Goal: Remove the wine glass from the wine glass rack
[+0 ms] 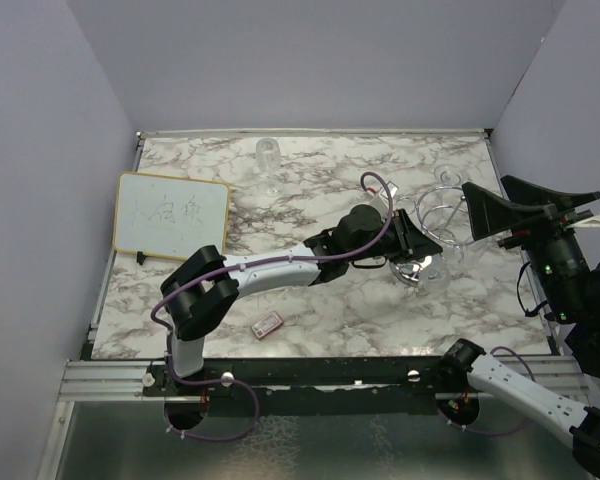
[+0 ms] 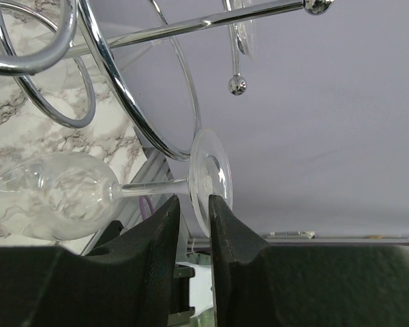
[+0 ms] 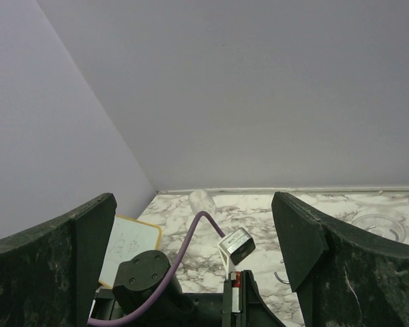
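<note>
The chrome wine glass rack (image 1: 442, 210) stands at the right of the marble table, its wire loops (image 2: 191, 26) close above my left gripper. A clear wine glass (image 2: 54, 194) hangs sideways from it, its round foot (image 2: 211, 178) just past a loop. My left gripper (image 2: 194, 204) is closing on that foot, one finger on each side, the stem passing over the left finger (image 2: 160, 231). In the top view the left gripper (image 1: 420, 250) is against the rack with the glass (image 1: 435, 278) below it. My right gripper (image 1: 500, 210) is open and empty, raised to the right of the rack.
A second clear glass (image 1: 270, 160) stands upright at the back middle, also in the right wrist view (image 3: 203, 201). A framed whiteboard (image 1: 170, 213) lies at the left. A small pink item (image 1: 267, 325) lies near the front edge. Walls close in on three sides.
</note>
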You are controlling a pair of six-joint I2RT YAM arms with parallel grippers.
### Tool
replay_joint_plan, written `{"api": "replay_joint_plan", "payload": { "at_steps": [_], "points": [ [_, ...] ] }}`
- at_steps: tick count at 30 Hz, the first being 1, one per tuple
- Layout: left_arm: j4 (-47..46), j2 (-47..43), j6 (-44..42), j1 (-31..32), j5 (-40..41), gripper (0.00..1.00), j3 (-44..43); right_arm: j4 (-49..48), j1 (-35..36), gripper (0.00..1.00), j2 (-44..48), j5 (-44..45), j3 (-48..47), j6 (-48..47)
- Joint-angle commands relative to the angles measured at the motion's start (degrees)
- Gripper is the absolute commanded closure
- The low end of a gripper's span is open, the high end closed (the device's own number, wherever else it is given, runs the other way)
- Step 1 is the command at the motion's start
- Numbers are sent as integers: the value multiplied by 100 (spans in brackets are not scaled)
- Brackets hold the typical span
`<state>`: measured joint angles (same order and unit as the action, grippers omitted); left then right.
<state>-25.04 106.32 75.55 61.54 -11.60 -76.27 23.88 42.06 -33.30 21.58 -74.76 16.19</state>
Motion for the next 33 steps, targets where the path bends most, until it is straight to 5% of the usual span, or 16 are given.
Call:
{"api": "replay_joint_plan", "payload": {
  "at_steps": [1,25,33],
  "points": [
    [-133,26,45,34,-137,77,-155,-131,21,2,7,84,50,-42],
    [-133,-24,821,42,-326,100,-358,-95,21,2,77,97,63,67],
    [-125,-62,1116,49,-436,100,-322,-77,21,2,130,103,48,87]
  ]
}}
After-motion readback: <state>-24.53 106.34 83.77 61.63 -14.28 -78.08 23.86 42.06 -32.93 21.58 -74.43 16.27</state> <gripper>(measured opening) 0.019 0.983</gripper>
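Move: The hanging wine glass's middle is about 7 cm below the left hand, 3 cm to its right and 2 cm ahead; the back rim of its upturned foot already lies between the fingers. The rack's upper ring is centred some 8 cm ahead, 2 cm right and 2 cm below, and another hanging glass about 9 cm ahead, 13 cm right and 8 cm below. From the idle right hand, the wine glass lies roughly 5 cm ahead, 1 cm left and 30 cm below. Almost in place at first, the left hand, pointing right, closes its quarter-open fingers above and below the back rim of the wine glass's foot until they pinch it. As they finish shutting it rises about 2 cm, easing 1 cm back and rolling some 5 to 10 degrees so that its front side dips, to lift the foot off its small rack ring. ##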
